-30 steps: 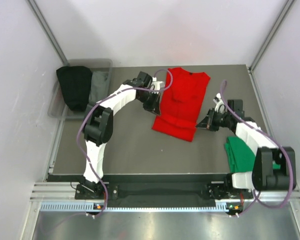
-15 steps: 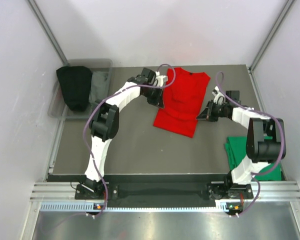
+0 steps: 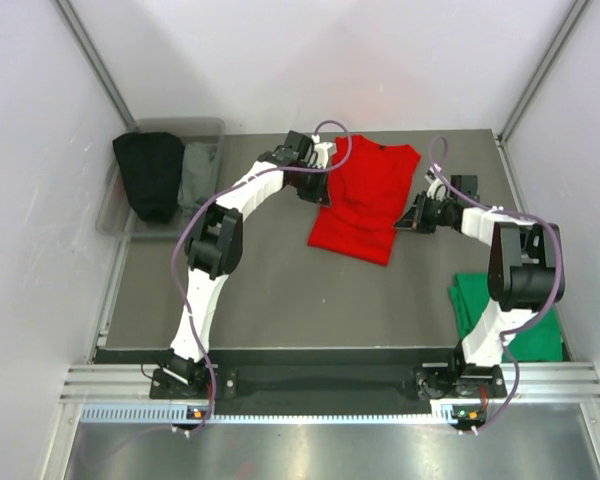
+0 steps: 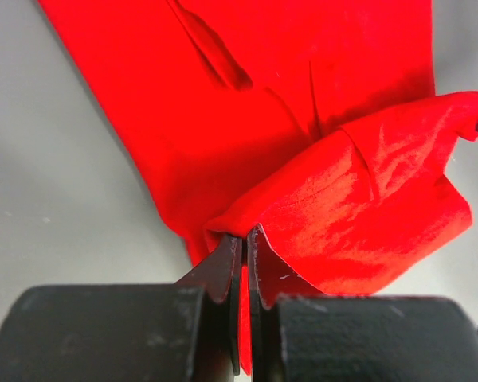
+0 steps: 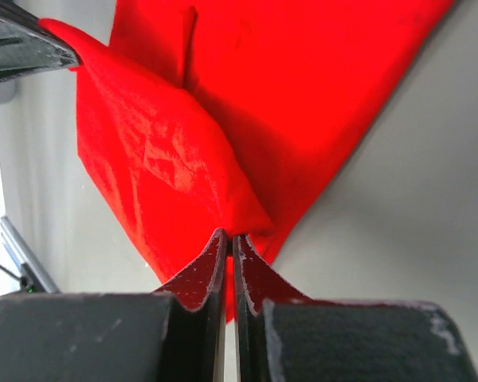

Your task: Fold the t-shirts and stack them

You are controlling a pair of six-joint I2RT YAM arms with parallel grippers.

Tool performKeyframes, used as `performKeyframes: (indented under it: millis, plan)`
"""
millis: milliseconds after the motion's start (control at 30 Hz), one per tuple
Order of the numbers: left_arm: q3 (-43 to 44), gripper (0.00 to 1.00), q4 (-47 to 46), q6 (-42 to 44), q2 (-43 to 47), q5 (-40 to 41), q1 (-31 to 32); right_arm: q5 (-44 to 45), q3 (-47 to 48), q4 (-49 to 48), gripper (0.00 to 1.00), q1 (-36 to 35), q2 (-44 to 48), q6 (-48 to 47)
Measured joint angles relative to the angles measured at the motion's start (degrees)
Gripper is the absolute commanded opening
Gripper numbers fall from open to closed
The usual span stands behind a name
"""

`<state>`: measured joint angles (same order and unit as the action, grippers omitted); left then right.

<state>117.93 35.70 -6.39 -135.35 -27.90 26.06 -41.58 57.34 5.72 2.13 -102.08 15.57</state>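
The red t-shirt lies on the grey table at the back centre, collar toward the far edge. My left gripper is shut on the shirt's left edge, and my right gripper is shut on its right edge. In the left wrist view the left gripper pinches a raised fold of the red t-shirt. In the right wrist view the right gripper pinches a lifted flap of the red t-shirt. The green t-shirt lies folded at the near right, partly under the right arm.
A clear bin stands at the back left with a black cloth and a grey cloth in it. White walls close in the table on both sides and behind.
Both grippers have moved toward the back of the table with the red t-shirt's side edges in them. The shirt's near hem has drawn up a little.
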Motion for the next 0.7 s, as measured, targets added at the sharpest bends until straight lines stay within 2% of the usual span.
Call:
performKeyframes:
  millis: [367, 433, 467, 500, 567, 600, 633, 700]
  plan:
    - [3.6, 0.00, -1.7, -0.6, -3.6, 2.4, -0.4, 1.2, 3.5, -2.9, 0.00, 0.4, -4.5, 0.1]
    - [4.0, 0.09, -2.2, -0.7, -3.9, 3.1, -0.4, 1.2, 3.6, -3.7, 0.01, 0.5, -4.7, 0.4]
    - [4.1, 0.22, -2.2, -0.7, -4.0, 3.4, -0.4, 1.2, 3.6, -4.0, 0.05, 0.5, -4.7, 0.6]
    - [4.2, 0.26, -2.3, -0.5, -4.0, 3.6, -0.4, 1.2, 3.6, -4.3, 0.21, 0.5, -4.7, 0.7]
    - [4.7, 0.32, -2.3, -0.8, -4.0, 4.5, -0.4, 1.2, 3.6, -4.9, 0.45, 0.6, -4.7, 0.9]
    - [5.0, 0.39, -2.3, -0.9, -4.0, 5.1, -0.4, 1.1, 3.6, -5.1, 0.69, 0.6, -4.7, 0.8]
    - [5.2, 0.50, -2.4, -0.8, -4.0, 6.0, -0.4, 1.2, 3.6, -5.2, 0.75, 0.7, -4.7, 0.8]
    - [5.4, 0.64, -2.3, -0.4, -3.8, 8.4, -0.4, 1.5, 3.4, -5.4, 0.77, 0.7, -3.6, -0.1]
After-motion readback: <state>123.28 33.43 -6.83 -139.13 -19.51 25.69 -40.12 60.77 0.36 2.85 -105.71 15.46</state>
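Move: Just above the shirt, each hand still pinches one corner of the red t-shirt's turned-up hem, and the hem's landing place lies about 3 cm ahead and some 3 cm below either hand. The collar is roughly 13 cm ahead and 12 cm right of the left hand. Behind, the bottom crease ends about 10 cm back and 4 cm left of the left hand, and about 9 cm back and 2 cm left of the right. Carrying the hem level with each other, both hands go forward towards the collar, about 3 cm while sinking about 1 cm, to lay it on the shirt body. Then both open, the right wider than the left, and let go of the corners as they ease on slightly forward and up, about 4 cm forward in all. ##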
